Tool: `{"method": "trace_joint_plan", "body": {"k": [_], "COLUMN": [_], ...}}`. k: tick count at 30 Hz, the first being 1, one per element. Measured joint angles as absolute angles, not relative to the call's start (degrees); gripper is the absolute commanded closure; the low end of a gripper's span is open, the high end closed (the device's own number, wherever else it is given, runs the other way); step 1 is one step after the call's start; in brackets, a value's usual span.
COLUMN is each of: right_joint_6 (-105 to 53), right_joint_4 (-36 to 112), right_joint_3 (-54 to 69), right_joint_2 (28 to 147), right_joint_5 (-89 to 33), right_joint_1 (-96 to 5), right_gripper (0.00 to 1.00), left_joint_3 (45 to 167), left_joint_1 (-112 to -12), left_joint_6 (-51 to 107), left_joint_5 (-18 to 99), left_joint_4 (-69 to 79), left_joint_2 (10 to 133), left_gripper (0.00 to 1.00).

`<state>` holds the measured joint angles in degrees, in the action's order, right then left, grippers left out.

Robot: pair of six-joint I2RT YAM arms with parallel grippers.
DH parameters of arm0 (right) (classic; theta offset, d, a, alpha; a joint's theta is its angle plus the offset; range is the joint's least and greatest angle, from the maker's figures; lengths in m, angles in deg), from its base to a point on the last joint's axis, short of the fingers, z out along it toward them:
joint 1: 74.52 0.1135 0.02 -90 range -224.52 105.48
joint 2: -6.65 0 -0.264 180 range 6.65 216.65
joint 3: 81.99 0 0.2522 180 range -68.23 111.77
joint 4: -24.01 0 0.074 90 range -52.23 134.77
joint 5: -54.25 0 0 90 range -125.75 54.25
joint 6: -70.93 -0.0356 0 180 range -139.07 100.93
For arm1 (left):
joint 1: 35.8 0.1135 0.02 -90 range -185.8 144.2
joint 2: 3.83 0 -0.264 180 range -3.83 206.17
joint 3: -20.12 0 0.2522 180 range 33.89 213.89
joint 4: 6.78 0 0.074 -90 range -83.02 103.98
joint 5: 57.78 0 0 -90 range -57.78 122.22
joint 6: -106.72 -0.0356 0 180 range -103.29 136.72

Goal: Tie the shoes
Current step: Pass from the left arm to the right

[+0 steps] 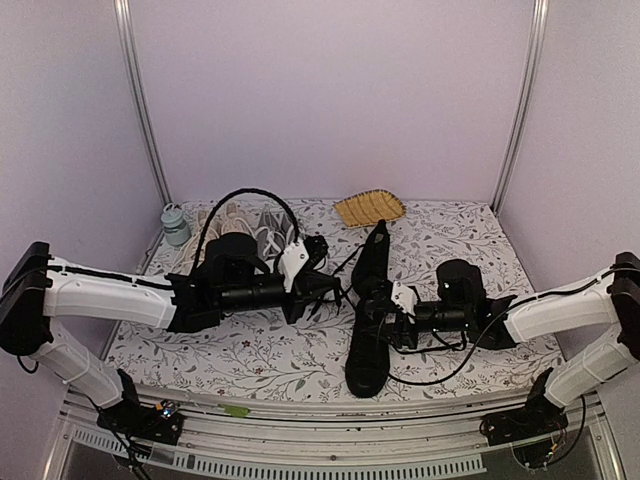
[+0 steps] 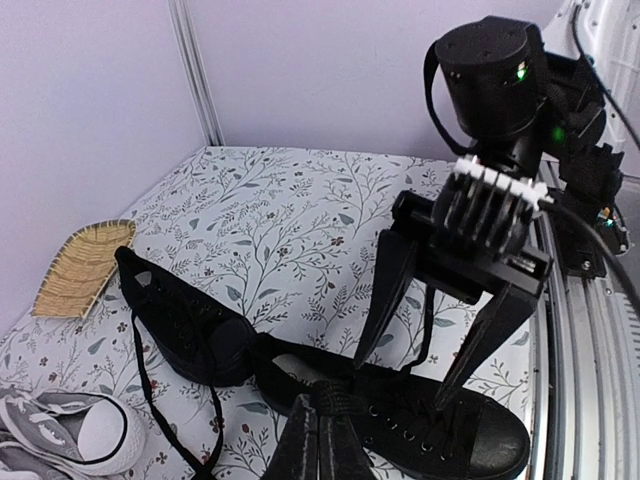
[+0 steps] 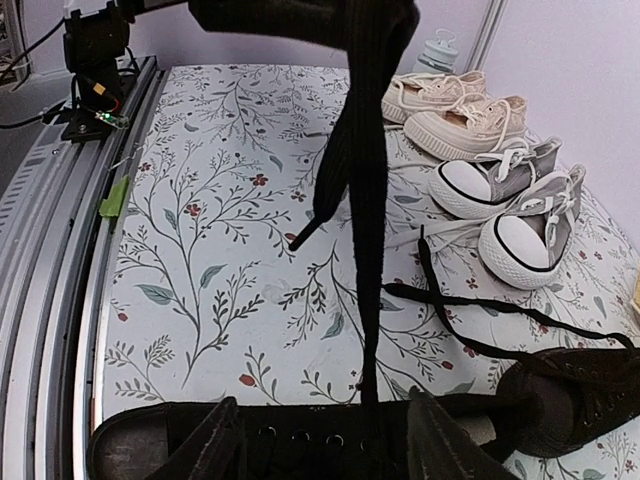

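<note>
Two black shoes lie end to end mid-table: the near one (image 1: 367,362) and the far one (image 1: 376,252). My left gripper (image 1: 338,288) is shut on a bunched black lace (image 2: 345,398) of the near shoe (image 2: 470,440), high above its eyelets. That lace (image 3: 368,250) runs taut from the shoe (image 3: 300,445) up to the left gripper at the top of the right wrist view. My right gripper (image 3: 325,415) stands open astride the near shoe's lacing, one finger on each side of the lace, holding nothing. The far shoe (image 2: 180,325) trails a loose lace (image 3: 470,300) over the cloth.
A grey pair with white toe caps (image 3: 510,205) and a beige pair (image 3: 450,105) sit at the back left, beside a small bottle (image 1: 176,224). A woven basket (image 1: 369,208) lies at the back. The table's metal front rail (image 3: 60,250) runs along the near edge.
</note>
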<state>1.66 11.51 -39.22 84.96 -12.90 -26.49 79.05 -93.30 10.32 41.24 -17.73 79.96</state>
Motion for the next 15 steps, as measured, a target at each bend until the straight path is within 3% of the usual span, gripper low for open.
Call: {"method": "trace_joint_plan", "body": {"k": [6,11,13,15], "right_joint_6": [4.39,4.96,5.12,5.42], "right_joint_4": [5.94,3.43,3.08,2.81], "right_joint_3": [-37.88,-37.49,-37.47,-37.36], "right_joint_2": [91.12,93.24,93.63,93.92], "right_joint_5": [-13.91,-14.78,-15.09,-15.5], "right_joint_1": [-26.16,-26.16,-26.14,-26.14], "right_gripper": [0.7,0.8,0.96,1.0], "left_joint_3": [79.73,79.73,79.73,79.73], "left_joint_1": [-93.62,-93.73,-93.78,-93.78], "left_joint_6": [9.47,9.21,9.19,9.16], "left_joint_5": [40.56,40.54,40.54,40.54], "left_joint_4": [-18.38,-18.43,-18.43,-18.43], "left_joint_2": [79.96,79.96,79.96,79.96], "left_gripper": [1.0,1.0,1.0,1.0]}}
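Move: The near black shoe's lace hangs from the left fingertips. The stretch to be gripped is about 2 cm ahead, 2 cm left and 1 cm below the right hand; from the left hand it is some 4 cm right, 1 cm back and 7 cm down. That shoe's middle is 2 cm back, 3 cm left and about 11 cm below the right hand. The far black shoe is roughly 24 cm ahead, 1 cm left and 12 cm below. The right fingers pinch the black lace just below the left gripper, closing from a bit over half open to nearly shut. To get there the right hand eases forward and leftward around the hanging strand, sinking slightly, some 3 cm in all. The left hand keeps its grip higher up on the lace and stays nearly in place. ##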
